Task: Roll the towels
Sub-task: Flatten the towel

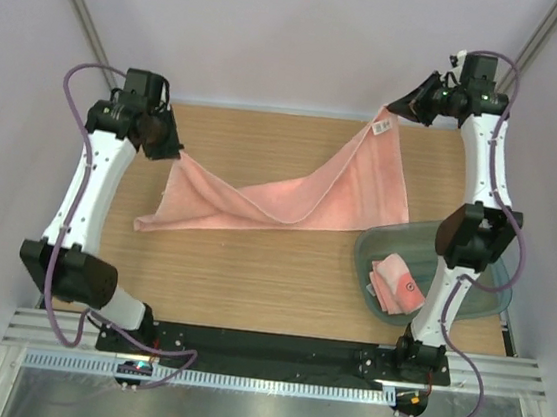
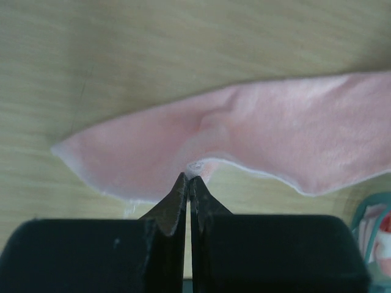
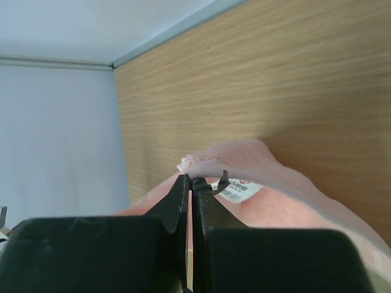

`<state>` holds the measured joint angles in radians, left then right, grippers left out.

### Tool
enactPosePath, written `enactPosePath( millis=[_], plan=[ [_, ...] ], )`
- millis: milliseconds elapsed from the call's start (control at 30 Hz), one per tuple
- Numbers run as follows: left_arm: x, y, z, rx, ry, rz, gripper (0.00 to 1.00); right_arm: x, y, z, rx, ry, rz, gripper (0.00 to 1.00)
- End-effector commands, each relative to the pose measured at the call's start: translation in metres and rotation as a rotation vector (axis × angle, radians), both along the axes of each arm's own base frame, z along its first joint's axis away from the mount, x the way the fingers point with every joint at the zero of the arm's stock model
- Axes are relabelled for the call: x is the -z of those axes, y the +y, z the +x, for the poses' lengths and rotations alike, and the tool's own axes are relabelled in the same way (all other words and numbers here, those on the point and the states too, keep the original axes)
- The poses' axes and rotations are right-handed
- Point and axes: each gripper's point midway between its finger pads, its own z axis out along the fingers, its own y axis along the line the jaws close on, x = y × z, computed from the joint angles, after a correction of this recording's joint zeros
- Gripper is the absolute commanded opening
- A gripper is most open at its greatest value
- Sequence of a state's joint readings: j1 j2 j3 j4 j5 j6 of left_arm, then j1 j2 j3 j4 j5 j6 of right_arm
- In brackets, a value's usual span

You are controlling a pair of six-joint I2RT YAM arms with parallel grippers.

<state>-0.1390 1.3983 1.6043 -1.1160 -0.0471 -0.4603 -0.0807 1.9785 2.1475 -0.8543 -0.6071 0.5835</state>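
Note:
One salmon-pink towel point(image 1: 290, 195) hangs stretched across the wooden table between my two grippers, sagging in the middle. My left gripper point(image 1: 170, 148) is shut on its left corner; in the left wrist view the towel point(image 2: 256, 140) spreads beyond the pinched tips of that gripper point(image 2: 189, 177). My right gripper point(image 1: 399, 106) is shut on the far right corner, next to the white label point(image 1: 380, 126). The right wrist view shows the towel point(image 3: 244, 159), its label point(image 3: 235, 190) and the closed right gripper point(image 3: 189, 179). A second pink towel point(image 1: 396, 282) lies folded in the tub.
A translucent grey-green tub point(image 1: 375, 245) stands at the right front of the table point(image 1: 251, 276), partly under my right arm's elbow point(image 1: 475, 236). The enclosure walls close in at the back and both sides.

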Motion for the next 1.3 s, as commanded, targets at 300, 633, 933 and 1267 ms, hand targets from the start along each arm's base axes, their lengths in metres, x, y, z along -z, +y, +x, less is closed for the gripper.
enactPosePath(
  millis=[300, 633, 933, 1267],
  plan=[
    [-0.163, 0.067, 0.142, -0.077, -0.485, -0.264, 0.0, -0.151, 0.017, 0.056, -0.127, -0.45, 0.369, 0.01],
    [-0.138, 0.085, 0.053, -0.082, -0.607, -0.309, 0.0, -0.1, 0.005, -0.044, -0.1, -0.464, 0.185, 0.01],
    [0.037, 0.08, -0.012, -0.301, -0.188, -0.362, 0.0, 0.099, 0.005, -0.091, 0.023, -0.031, 0.157, 0.01],
    [0.086, 0.123, -0.062, -0.55, -0.025, -0.268, 0.0, 0.167, 0.01, -0.155, 0.112, 0.145, 0.052, 0.01]
  ],
)
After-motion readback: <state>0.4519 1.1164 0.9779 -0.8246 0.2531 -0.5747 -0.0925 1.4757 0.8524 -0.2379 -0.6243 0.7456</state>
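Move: Midway between the hands, the towel's middle sags onto the table, about 11 cm ahead, 23 cm to the right and 25 cm below the left hand, and some 7 cm back, 26 cm left and 29 cm below the right. The towel's near left corner lies 1 cm ahead and 11 cm left of the left hand. From the right hand, the towel's near right corner is 8 cm back, 11 cm right; the folded towel in the bin 25 cm back, 10 cm right. Flinging the towel by its two pinched corners, both hands swing forward (left about 17 cm, right 10), then sweep up and back towards the base, fingertips tipping up, and finally drop steeply 25 to 30 cm from their peak as the fingertips tip down again. The left also pulls out to the left, turning counter-clockwise some 30 degrees; both grips stay shut. ##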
